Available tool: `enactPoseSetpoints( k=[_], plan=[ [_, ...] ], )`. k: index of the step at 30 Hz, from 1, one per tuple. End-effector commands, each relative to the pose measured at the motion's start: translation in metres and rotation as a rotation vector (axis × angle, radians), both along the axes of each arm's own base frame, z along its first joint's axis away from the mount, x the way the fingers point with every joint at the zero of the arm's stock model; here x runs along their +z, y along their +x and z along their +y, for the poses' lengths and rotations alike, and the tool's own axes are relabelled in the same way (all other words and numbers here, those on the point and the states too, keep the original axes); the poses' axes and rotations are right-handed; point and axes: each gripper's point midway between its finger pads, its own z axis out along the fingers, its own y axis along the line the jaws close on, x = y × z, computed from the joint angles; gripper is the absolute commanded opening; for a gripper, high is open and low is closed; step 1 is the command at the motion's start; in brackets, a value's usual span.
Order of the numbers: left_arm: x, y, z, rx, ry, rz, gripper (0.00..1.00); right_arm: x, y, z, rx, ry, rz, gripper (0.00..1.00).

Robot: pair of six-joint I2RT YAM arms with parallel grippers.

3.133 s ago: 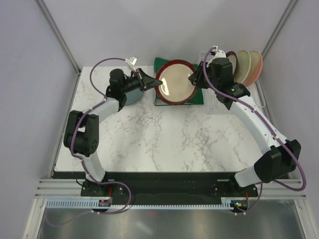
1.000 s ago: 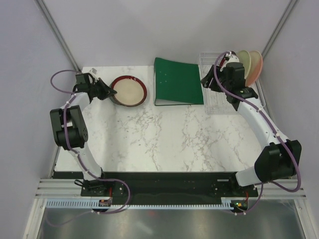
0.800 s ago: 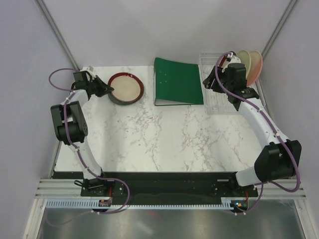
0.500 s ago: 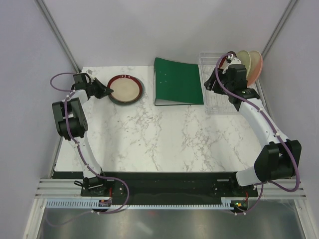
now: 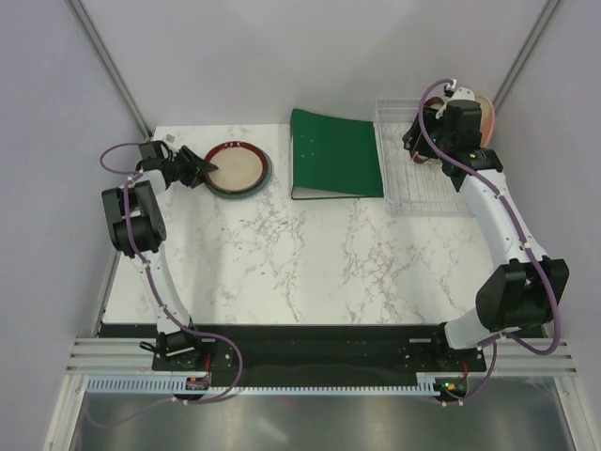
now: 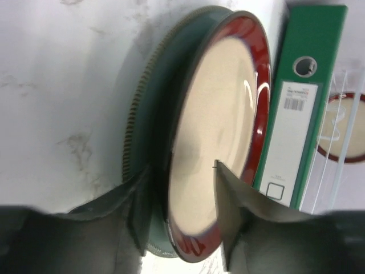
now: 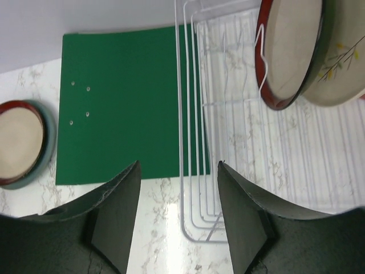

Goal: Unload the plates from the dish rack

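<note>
A dark-red-rimmed plate with a beige centre (image 6: pixel 219 125) lies on a slate grey plate (image 6: pixel 165 74) at the table's back left (image 5: pixel 237 169). My left gripper (image 6: pixel 182 171) is open, its fingers straddling that plate's near rim with a gap on each side. In the clear dish rack (image 7: pixel 194 142) at the back right, another red-rimmed plate (image 7: pixel 288 51) and a cream plate with a sprig motif (image 7: pixel 342 63) stand on edge. My right gripper (image 7: pixel 178 164) hangs open and empty above the rack's left edge, short of those plates (image 5: pixel 488 113).
A flat green binder (image 5: pixel 338 153) lies between the plate stack and the rack (image 5: pixel 427 183). Grey walls and metal posts close in the back and sides. Bare marble table (image 5: pixel 319 263) runs toward the arm bases.
My left arm set the red-rimmed plate down on the grey plate and its jaws parted. My right gripper moved back over the rack toward the standing plates.
</note>
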Motion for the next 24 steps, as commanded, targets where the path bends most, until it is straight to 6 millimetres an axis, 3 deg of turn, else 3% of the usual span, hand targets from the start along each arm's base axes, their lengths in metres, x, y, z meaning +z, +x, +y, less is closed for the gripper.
enactPoseSetpoints(
  k=[1,4,5,7,9,10,11,16,17,24],
  plan=[
    [0.012,0.008,-0.010,-0.046,-0.058,-0.048,0.63,0.029,0.013,-0.014,-0.032,-0.055,-0.058,0.64],
    [0.004,0.003,-0.010,-0.044,-0.056,-0.030,0.75,0.028,0.018,-0.024,-0.059,-0.076,-0.050,0.65],
    [0.002,0.003,-0.011,-0.050,-0.056,-0.029,1.00,0.034,0.021,-0.026,-0.065,-0.084,-0.060,0.65],
    [-0.003,-0.001,-0.011,-0.052,-0.051,-0.002,1.00,0.024,0.028,-0.036,-0.099,-0.122,-0.021,0.65],
    [-0.009,-0.004,-0.006,-0.033,-0.015,0.015,1.00,0.032,0.037,-0.045,-0.129,-0.171,-0.027,0.65],
    [-0.007,-0.008,-0.004,-0.021,0.004,0.034,1.00,0.018,0.042,-0.048,-0.134,-0.191,0.017,0.65],
    [-0.008,-0.011,-0.002,-0.018,0.027,0.038,1.00,0.025,0.047,-0.053,-0.153,-0.217,0.005,0.65],
    [-0.001,-0.014,0.001,-0.026,0.085,0.045,1.00,0.017,0.058,-0.063,-0.191,-0.264,0.043,0.65],
    [-0.014,-0.023,0.000,-0.041,0.107,0.117,1.00,0.020,0.058,-0.064,-0.193,-0.264,0.039,0.65],
    [0.008,-0.027,0.013,0.011,0.215,0.124,1.00,0.021,0.061,-0.074,-0.235,-0.311,0.041,0.65]
  ],
)
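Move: The empty right hand goes for the red-rimmed plate still standing in the rack, its middle about 12 cm ahead, 10 cm to the right and 12 cm below. The pale green plate stands about 8 cm right of that plate and the peach plate 14 cm right, level with it; the binder lies 13 cm ahead, 15 cm left and 22 cm below the hand. The left hand is at the left rim of the set-down plate, middle about 9 cm right, 1 cm ahead and 2 cm lower, with the teal plate just under it. The right hand swings forward and right, some 6 cm each way, over the rack towards the standing red-rimmed plate, rising about 2.5 cm and then sinking 3, while it rolls left side down by 15 degrees, turns about 10 degrees clockwise and keeps its fingers roughly two-thirds open. Meanwhile the left hand, its fingers already half open at the set-down plate's left rim, spreads them fully and eases about 1.5 cm up and 1.5 cm right, one finger outside the rim and the other above the plate. ##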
